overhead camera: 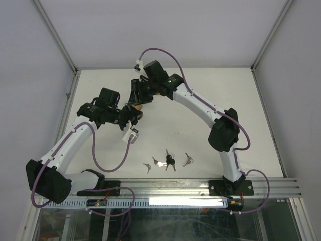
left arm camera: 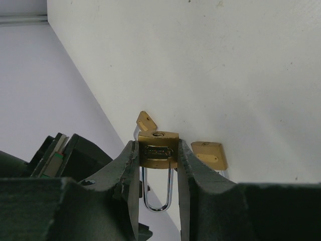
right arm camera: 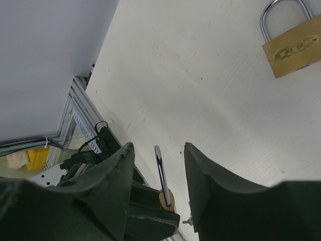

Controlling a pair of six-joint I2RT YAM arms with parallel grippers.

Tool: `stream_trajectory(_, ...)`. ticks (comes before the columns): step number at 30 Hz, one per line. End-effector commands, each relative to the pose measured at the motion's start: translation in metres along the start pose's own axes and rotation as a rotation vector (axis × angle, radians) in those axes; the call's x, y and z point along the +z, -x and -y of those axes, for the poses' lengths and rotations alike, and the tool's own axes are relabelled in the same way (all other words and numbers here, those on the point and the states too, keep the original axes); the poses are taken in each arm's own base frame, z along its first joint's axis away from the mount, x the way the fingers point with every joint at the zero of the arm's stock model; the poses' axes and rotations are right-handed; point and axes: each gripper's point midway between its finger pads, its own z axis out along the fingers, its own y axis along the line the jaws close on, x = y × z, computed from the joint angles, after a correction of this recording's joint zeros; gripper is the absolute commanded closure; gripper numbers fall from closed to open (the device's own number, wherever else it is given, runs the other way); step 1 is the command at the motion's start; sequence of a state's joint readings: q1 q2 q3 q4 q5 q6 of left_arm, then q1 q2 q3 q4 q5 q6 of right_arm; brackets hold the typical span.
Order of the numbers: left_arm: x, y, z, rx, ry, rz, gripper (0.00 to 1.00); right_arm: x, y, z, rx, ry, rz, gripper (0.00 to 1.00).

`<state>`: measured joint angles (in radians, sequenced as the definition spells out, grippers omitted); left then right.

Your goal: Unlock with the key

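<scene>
My left gripper (left arm camera: 158, 145) is shut on a brass padlock (left arm camera: 158, 149), keyhole end facing away and its steel shackle (left arm camera: 157, 193) pointing back toward the wrist. In the top view this gripper (overhead camera: 133, 115) is at mid-table, with my right gripper (overhead camera: 137, 99) right behind it. In the right wrist view the right gripper (right arm camera: 159, 150) is open, and the held lock's shackle (right arm camera: 160, 173) stands in the gap, touching neither finger. Several keys (overhead camera: 169, 161) lie loose on the table near the front edge. Neither gripper holds a key.
Two more brass padlocks (left arm camera: 209, 154) (left arm camera: 146, 121) lie on the white table just beyond the held one; the right wrist view shows one padlock (right arm camera: 291, 45) lying flat. An aluminium frame rail (overhead camera: 200, 187) runs along the front edge, and the enclosure walls (overhead camera: 45, 60) stand around the table.
</scene>
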<state>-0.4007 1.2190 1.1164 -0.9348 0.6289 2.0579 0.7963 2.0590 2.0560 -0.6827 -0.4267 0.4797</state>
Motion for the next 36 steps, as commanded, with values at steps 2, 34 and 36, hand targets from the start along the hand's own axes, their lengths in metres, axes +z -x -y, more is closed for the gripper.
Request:
stream_trajectory(2,-0.006,0.016,-0.037,0.603,0.053,0.005,1.00,0.000,0.003,-0.021,-0.059,0.052,-0.009,0.60)
stream_trajectory(34,-0.062,0.050,-0.101,-0.531,0.482,0.250,0.01,-0.131,0.102,0.029,-0.227,-0.275,0.674,1.00)
stream_trajectory(36,-0.081,0.049,-0.123,-0.809,0.590,0.342,0.02,-0.160,0.116,0.026,-0.315,-0.338,0.848,1.00)
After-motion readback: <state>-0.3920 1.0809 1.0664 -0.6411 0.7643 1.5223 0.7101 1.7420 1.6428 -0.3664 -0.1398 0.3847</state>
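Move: My left hand already holds the small brass padlock by its body, right at its finger pads. From my open right hand the padlock's middle lies about 4 cm back, level sideways and 3 cm lower, with the shackle reaching up between the fingers. On the table some 21 cm below my right hand, the big brass padlock lies about 17 cm ahead and 5 cm left, and the black padlock roughly 26 cm straight ahead. I settle my right hand about 2 cm down and slightly back, and shut its fingers on the small padlock's shackle while my left hand keeps the body still. Then my left fingers open wide and let go; I lift that hand about 6 cm, rolling it, as my right hand carries the padlock away to the right, forward and up, turning some 25 degrees. ##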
